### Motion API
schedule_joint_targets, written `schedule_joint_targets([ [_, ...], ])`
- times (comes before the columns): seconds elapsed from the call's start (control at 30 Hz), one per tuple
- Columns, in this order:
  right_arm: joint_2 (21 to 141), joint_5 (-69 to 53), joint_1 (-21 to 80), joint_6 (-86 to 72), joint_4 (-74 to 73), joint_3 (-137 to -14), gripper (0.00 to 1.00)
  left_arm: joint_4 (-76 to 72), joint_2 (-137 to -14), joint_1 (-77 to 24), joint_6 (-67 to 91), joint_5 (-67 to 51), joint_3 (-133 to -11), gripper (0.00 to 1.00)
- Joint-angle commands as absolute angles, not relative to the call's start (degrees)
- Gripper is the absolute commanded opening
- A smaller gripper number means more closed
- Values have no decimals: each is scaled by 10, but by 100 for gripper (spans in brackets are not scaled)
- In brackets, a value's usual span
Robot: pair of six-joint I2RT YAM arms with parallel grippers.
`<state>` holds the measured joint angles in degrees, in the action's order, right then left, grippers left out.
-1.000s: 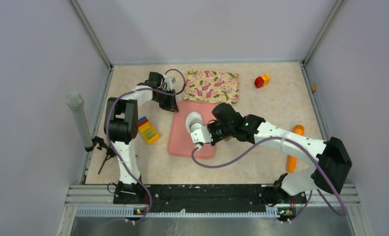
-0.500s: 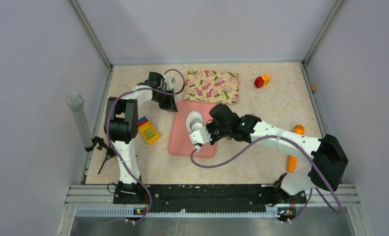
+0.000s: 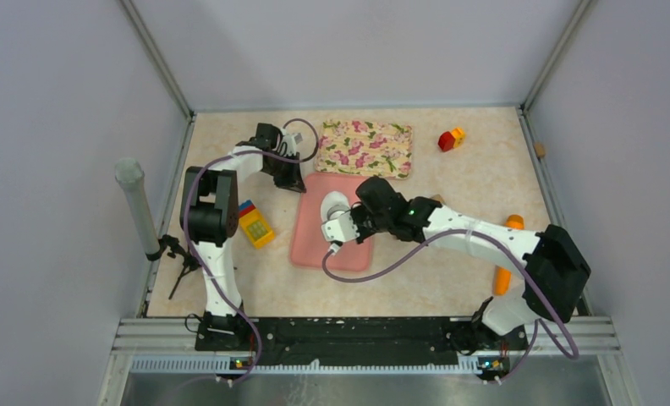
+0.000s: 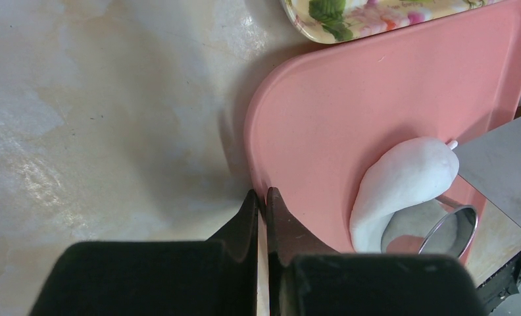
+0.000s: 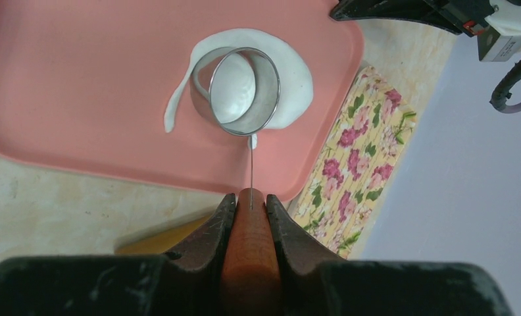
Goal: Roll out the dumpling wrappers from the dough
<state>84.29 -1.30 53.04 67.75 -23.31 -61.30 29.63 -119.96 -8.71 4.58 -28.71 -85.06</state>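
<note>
The dough lies as a flat white sheet on the pink mat, also seen as dough from above. A silver ring cutter stands on it, framing a round, wrapper-sized patch of dough. My right gripper is shut on a brown wooden handle. The handle's flat metal blade reaches the dough's near rim beside the ring. My left gripper is shut, with its tips at the mat's edge. I cannot tell whether they pinch it.
A floral tray sits just beyond the mat. A coloured toy block lies left of the mat. An orange cylinder is at the right and a red-orange toy at the far right. A grey post stands outside the left edge.
My right arm has swung a little left and farther in, bringing its wrist closer over the dough. The left arm has stayed at the mat's far-left corner.
</note>
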Motion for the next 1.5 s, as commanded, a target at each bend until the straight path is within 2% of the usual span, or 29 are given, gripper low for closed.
schedule_joint_targets([
  [0.0, 864, -44, 515, 649, -196, -626, 0, 309, -1216, -94, 29, -312, -860, 0],
  [0.43, 917, -133, 474, 603, -161, -688, 0, 314, -1221, -94, 27, -316, -865, 0],
  [0.7, 969, -236, 452, 584, -244, -811, 0, 311, -1221, -94, 36, -306, -862, 0],
  [1.1, 1074, -311, 451, 584, -363, -1008, 0, 304, -1219, -94, 43, -304, -858, 0],
  [1.47, 1109, -336, 475, 620, -436, -1076, 0, 288, -1215, -92, 60, -292, -849, 0],
])
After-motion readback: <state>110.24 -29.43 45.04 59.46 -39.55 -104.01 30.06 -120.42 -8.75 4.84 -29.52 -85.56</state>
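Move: About 10 cm ahead, 6 cm left and 12 cm below the right hand, which already holds the spatula with its blade against the dough, lies the outer dough. The metal ring cutter stands in it some 4 cm nearer the base. The tray's far-left corner, with the left fingertips on its rim, is about 14 cm ahead of and 12 cm left of the right hand; the roller lies 3 cm ahead and 9 cm right. From the left hand the dough is 4 cm back, 8 cm right. Dragging the scrap dough off from around the ring cutter, the right hand carries the spatula towards the tray's far-left corner: forward first, then mostly left and rising, about 10 cm left, 5 cm forward and 6 cm up in all. It tips the fingers some 20 degrees and rolls its left side up, grip kept. The left hand stays put, shut fingertips on the tray rim. ##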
